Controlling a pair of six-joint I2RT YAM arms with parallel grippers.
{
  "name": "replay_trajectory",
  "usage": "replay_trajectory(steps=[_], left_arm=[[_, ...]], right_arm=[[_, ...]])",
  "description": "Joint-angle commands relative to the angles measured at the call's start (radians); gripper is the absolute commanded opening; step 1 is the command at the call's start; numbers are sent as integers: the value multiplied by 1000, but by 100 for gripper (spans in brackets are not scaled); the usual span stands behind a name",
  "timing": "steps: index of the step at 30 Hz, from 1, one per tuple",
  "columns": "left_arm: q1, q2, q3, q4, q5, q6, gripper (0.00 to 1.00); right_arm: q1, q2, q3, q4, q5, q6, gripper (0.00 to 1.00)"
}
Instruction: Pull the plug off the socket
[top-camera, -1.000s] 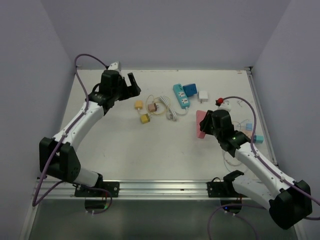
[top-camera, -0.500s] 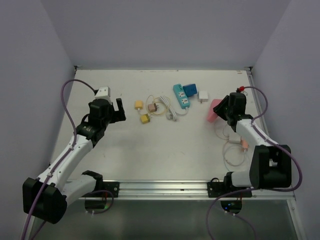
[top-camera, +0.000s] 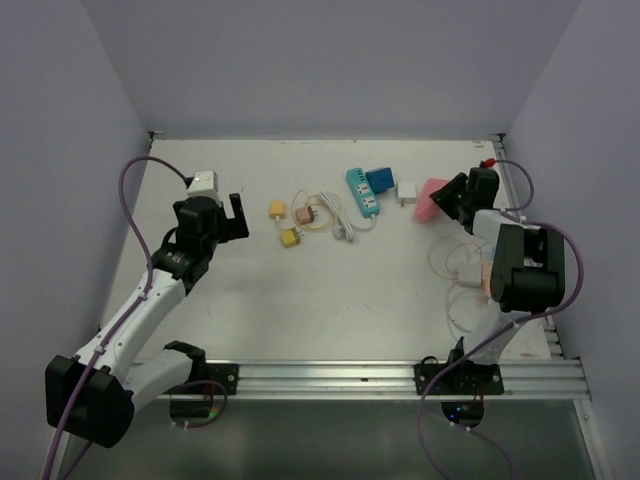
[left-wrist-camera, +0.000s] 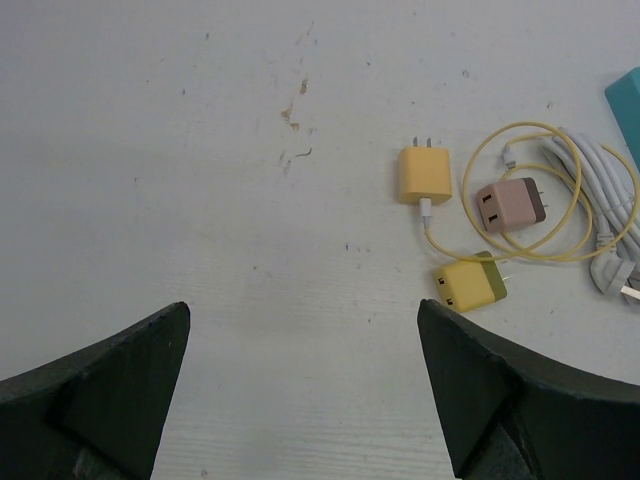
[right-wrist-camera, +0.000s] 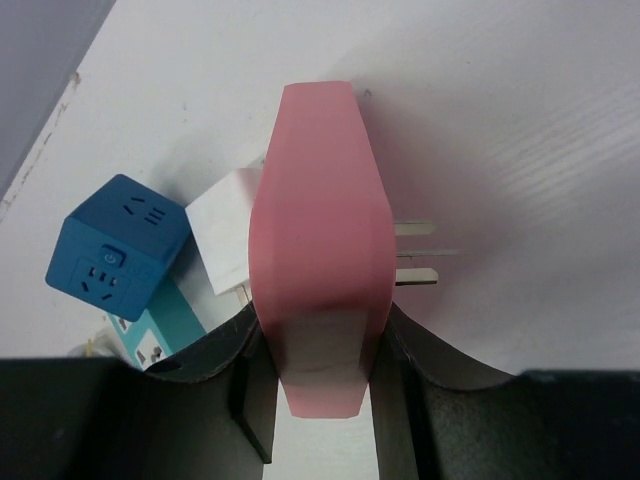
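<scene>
A pink plug (top-camera: 428, 200) is clamped in my right gripper (top-camera: 450, 201) at the back right of the table, lifted free. In the right wrist view the pink plug (right-wrist-camera: 320, 240) fills the space between the jaws of my right gripper (right-wrist-camera: 320, 340), and its bare metal prongs (right-wrist-camera: 415, 252) stick out to the right. The teal socket strip (top-camera: 362, 192) lies to the left with a blue cube adapter (top-camera: 380, 180) against it. My left gripper (top-camera: 238, 217) is open and empty over the left part of the table, well away from the strip.
A white adapter (top-camera: 407, 191) lies between the strip and the pink plug. Yellow chargers (left-wrist-camera: 424, 174) (left-wrist-camera: 470, 285), a brown one (left-wrist-camera: 510, 204) and a coiled white cable (top-camera: 338, 218) lie mid-table. Loose cables and small plugs (top-camera: 470, 275) sit by the right edge.
My right arm has swung back and to the right, carrying the pink plug to the far right corner. My left arm has drawn back toward the near left, still open.
</scene>
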Motion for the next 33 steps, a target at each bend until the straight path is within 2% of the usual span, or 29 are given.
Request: replay_trajectory(steps=[1, 4, 5, 7, 10, 14, 19, 22, 27, 33], left_arm=[[5, -12, 5, 51, -27, 28, 99], [4, -12, 4, 54, -27, 27, 100], [5, -14, 4, 54, -27, 28, 99], [5, -14, 4, 56, -29, 28, 100], [4, -18, 4, 54, -31, 27, 100], [5, -23, 2, 56, -29, 30, 100], [4, -30, 1, 56, -28, 30, 99], [5, -35, -1, 56, -24, 30, 100], [5, -43, -2, 58, -21, 28, 99], [5, -41, -4, 55, -8, 25, 99]], right_arm=[[-2, 49, 65, 135, -90, 36, 0], [-15, 104, 96, 135, -130, 52, 14], [-20, 115, 100, 129, -133, 58, 26], [-31, 130, 108, 109, -131, 61, 35], [-46, 127, 119, 63, -105, 47, 57], [-54, 124, 162, -35, -84, -6, 75], [-54, 81, 214, -148, -55, -51, 87], [-54, 29, 240, -240, -18, -82, 91], [-54, -107, 254, -406, 107, -140, 94], [-54, -287, 173, -552, 287, -186, 94]])
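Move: The right hand holds the pink triangular socket on edge. Its spot on the table is about 4 cm ahead of the hand, straight on, and roughly 5 cm lower. The white adapter lies some 10 cm left of the hand and 5 cm ahead; the blue cube socket is 17 cm left and 8 cm ahead, with the teal strip 22 cm left and 5 cm ahead. For the idle left hand that spot is around 58 cm right, 18 cm ahead and 15 cm below. The right hand lets go of the pink socket to the right of the white adapter: still gripping, it eases about 3 cm forward and slightly down, then the fingers spread nearly wide while it drifts right. It then pulls clear, climbing some 9 cm while backing off and going farther right, the wrist rolling about 15 degrees so its left side dips. ##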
